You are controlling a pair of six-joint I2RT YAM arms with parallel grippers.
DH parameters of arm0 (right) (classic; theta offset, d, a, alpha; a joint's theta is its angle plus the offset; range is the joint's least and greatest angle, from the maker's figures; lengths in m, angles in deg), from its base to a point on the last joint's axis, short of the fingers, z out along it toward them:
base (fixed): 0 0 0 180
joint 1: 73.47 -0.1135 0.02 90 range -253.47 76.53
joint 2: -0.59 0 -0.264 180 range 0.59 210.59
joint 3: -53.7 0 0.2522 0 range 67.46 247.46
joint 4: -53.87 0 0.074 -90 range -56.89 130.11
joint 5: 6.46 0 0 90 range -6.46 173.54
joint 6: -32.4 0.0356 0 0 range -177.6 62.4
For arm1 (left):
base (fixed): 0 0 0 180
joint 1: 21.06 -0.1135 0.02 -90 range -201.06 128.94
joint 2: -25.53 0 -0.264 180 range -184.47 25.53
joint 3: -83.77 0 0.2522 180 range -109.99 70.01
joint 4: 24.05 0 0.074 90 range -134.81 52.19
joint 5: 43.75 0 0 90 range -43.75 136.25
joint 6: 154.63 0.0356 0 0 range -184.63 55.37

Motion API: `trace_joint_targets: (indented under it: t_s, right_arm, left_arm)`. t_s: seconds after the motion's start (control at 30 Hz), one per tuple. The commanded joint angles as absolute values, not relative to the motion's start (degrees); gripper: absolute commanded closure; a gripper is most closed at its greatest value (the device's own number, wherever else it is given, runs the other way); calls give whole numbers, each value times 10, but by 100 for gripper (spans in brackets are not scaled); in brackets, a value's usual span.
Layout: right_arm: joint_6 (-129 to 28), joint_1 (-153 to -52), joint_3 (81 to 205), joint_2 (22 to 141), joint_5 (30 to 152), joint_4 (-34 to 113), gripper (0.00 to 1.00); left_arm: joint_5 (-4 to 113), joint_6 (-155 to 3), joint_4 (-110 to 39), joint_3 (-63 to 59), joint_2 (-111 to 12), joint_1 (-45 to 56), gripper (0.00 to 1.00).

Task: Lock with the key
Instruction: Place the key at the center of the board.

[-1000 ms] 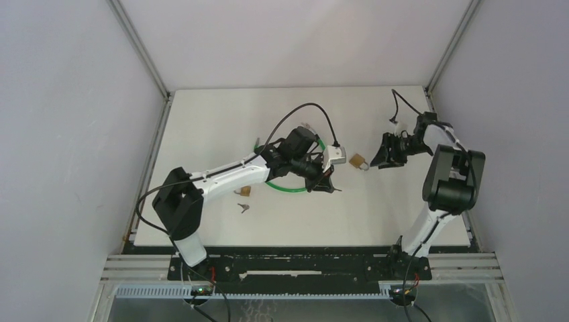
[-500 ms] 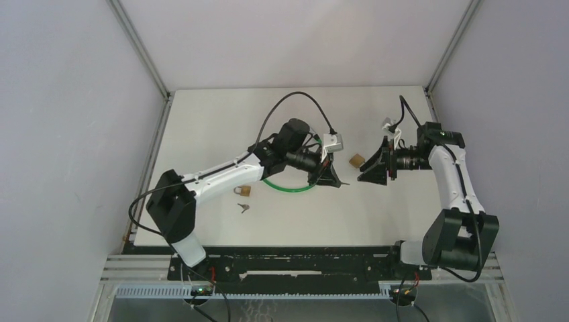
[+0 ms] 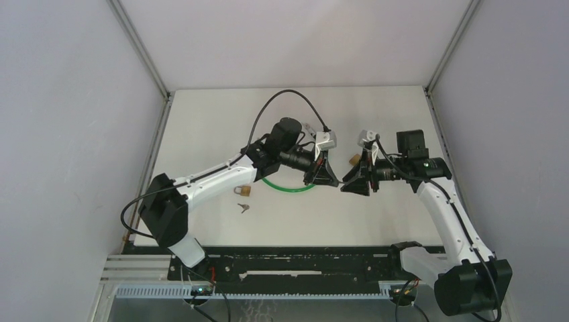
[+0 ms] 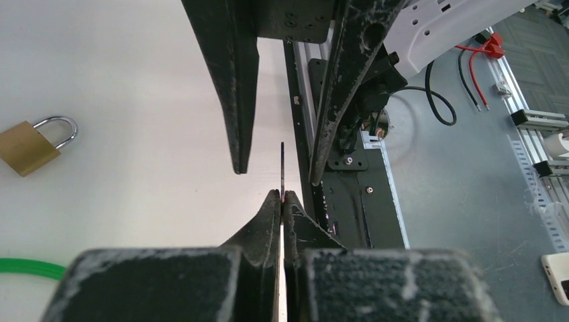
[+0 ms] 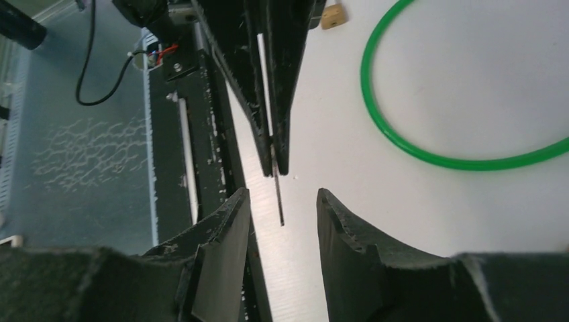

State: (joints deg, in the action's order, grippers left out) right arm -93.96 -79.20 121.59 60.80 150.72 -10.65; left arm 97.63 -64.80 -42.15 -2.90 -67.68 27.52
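Observation:
My left gripper (image 3: pixel 331 180) is shut on a thin metal key (image 4: pixel 282 168), seen edge-on, whose blade sticks out past the fingertips (image 4: pixel 274 204). My right gripper (image 3: pixel 346 184) faces it, open, with the key's blade (image 5: pixel 278 194) between its two fingers without touching either. In the left wrist view those fingers (image 4: pixel 236 87) stand either side of the blade. A brass padlock (image 3: pixel 354 160) lies on the table just behind the right gripper and shows in the left wrist view (image 4: pixel 32 139).
A green ring (image 3: pixel 290 188) lies under the left wrist. A second brass padlock (image 3: pixel 243 191) and a loose key (image 3: pixel 243 208) lie to the left. The table's front edge and black rail (image 5: pixel 184 134) are below the grippers.
My right arm has swung left from the back right, bringing its open jaws round the key's tip. My left gripper has risen a little, still holding the key.

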Motion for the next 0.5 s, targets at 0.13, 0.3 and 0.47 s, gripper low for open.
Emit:
trace_joint_targets:
  t_s: [0.13,0.3,0.47]
  right_arm:
    - [-875,-824,1226,604,1466,-16,59]
    - [-883,-839,1229,601,1465,-23,82]
    - [-910,-835,1229,588,1448,-46,100]
  left_arm:
    - [991,-654,-401,-15,-644,273,98]
    - [990,-652,-402,-13,-646,273,98]
    - [982,-649,-402,-9,-644,271,89]
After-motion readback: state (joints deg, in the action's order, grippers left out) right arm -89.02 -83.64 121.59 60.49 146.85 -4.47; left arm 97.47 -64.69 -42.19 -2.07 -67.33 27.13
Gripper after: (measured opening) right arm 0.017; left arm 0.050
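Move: My left hand holds the key in mid-air, its free part sticking out about 2 cm to the right of that hand, level with it. From my half-open right hand the key lies some 2 cm left, 1 cm ahead and about level, already reaching between the fingertips. The brass padlock lies about 16 cm ahead of my right hand, 11 cm right and 20 cm below; the green hose loop's middle is some 14 cm ahead, 17 cm left. I close my right fingers from about half open to nearly shut, pinching the key's free end that juts from my left fingertips. While they close, the right hand eases about 1 cm forward and then about 1 cm left towards my left hand, its height and tilt hardly changing. My left hand stays in place and keeps its grip on the key. ##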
